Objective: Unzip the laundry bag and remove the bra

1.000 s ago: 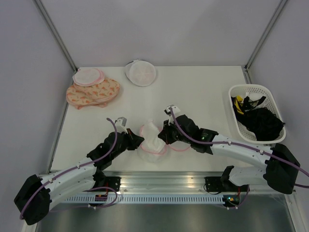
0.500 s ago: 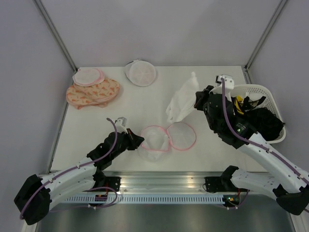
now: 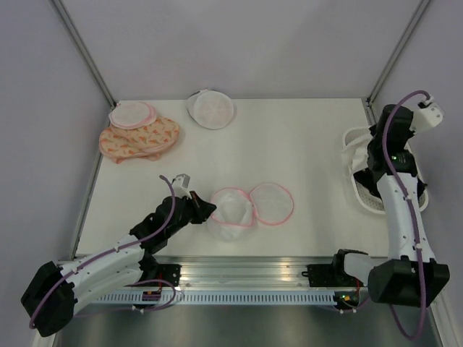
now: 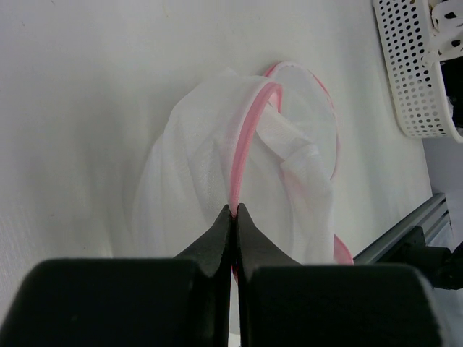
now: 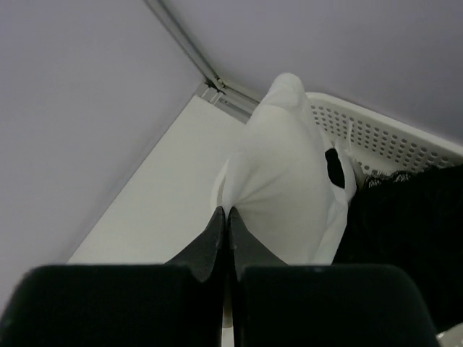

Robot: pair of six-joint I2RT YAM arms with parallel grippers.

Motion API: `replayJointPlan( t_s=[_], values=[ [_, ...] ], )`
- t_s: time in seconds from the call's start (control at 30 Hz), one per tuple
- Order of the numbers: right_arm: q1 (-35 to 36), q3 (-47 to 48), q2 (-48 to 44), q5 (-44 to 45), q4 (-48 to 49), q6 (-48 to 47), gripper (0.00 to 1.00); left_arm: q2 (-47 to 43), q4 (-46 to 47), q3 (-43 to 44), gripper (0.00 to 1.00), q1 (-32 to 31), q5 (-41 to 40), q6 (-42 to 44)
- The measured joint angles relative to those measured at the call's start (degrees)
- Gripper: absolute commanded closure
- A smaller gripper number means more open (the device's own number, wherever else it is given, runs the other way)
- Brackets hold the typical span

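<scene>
The laundry bag [image 3: 249,206] lies unzipped near the table's front, its two white mesh halves spread side by side with pink rims. My left gripper [image 3: 210,210] is at its left edge. In the left wrist view that gripper [image 4: 233,210] is shut on the bag's [image 4: 239,181] pink rim. The white bra [image 5: 289,173] hangs bunched from my right gripper [image 5: 227,211], which is shut on a fold of it. It hangs over the left end of the white basket [image 5: 391,137] at the table's right side, where the bra [image 3: 354,155] shows beside the raised right arm.
The white plastic basket [image 3: 416,155] holds dark clothing [image 3: 394,184]. A plain white round case [image 3: 210,108] sits at the back centre. Another pink-edged case [image 3: 132,114] rests on an orange patterned cloth [image 3: 141,137] at the back left. The table's right edge and frame post are close to the right arm.
My right gripper pulled the white bra out of the bag, lifted it, and carried it right to above the basket. The left gripper kept its hold on the rim without moving.
</scene>
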Motion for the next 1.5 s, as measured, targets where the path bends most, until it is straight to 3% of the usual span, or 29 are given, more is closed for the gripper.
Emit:
replayJointPlan(
  t_s=[0.1,0.2,0.47,0.67,0.87,1.07,1.33,1.5],
  values=[
    [-8.5,3.4,4.5,-5.9,0.4,2.1,1.0,0.1,-0.3,0.7,0.98,0.0,0.1,0.0],
    [-12.6,7.6,9.0,-9.9,1.3,3.5,1.0,0.1,-0.5,1.3,0.98,0.0,0.2,0.0],
    [-14.4,11.7,14.8,-18.5,11.7,5.4,1.0,-0.1,-2.9,3.2,0.98,0.0,0.2,0.1],
    [-15.6,7.2,16.3,-21.2,21.2,6.4,1.0,-0.2,-2.9,3.5,0.98,0.0,0.2,0.0],
    [-15.5,-1.1,17.5,-17.2,19.1,8.7,0.99,1.9,-1.6,3.4,0.98,0.0,1.4,0.0],
    [-15.4,-10.6,16.9,-9.0,11.0,12.1,1.0,3.7,-0.2,3.0,0.98,0.0,2.8,0.0],
    [-14.7,-13.1,11.2,0.8,3.7,14.6,1.0,2.6,0.9,2.3,0.98,0.0,3.0,0.0],
    [-14.6,-12.9,8.7,-0.4,3.9,13.7,0.67,2.3,1.1,1.6,0.98,0.0,3.1,0.0]
  ],
)
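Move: The right hand holds the white bra high above the white basket's far side. The basket's middle is about 3 cm back, 6 cm to its right and some 25 cm below. In the basket, the black garment lies roughly 8 cm back and 11 cm right of the hand. The laundry bag's open lid is about 33 cm left and 13 cm back. From the left hand, the basket is some 56 cm right and 12 cm ahead. Swing the right hand, still pinching the white bra, rightward and forward with a small rise, then draw it down and back about 20 cm into the basket, turning some 20 degrees clockwise. Lift a few centimetres and part the fingers slightly to release the bra. Keep the left fingers shut on the laundry bag's edge, bobbing only a little. ##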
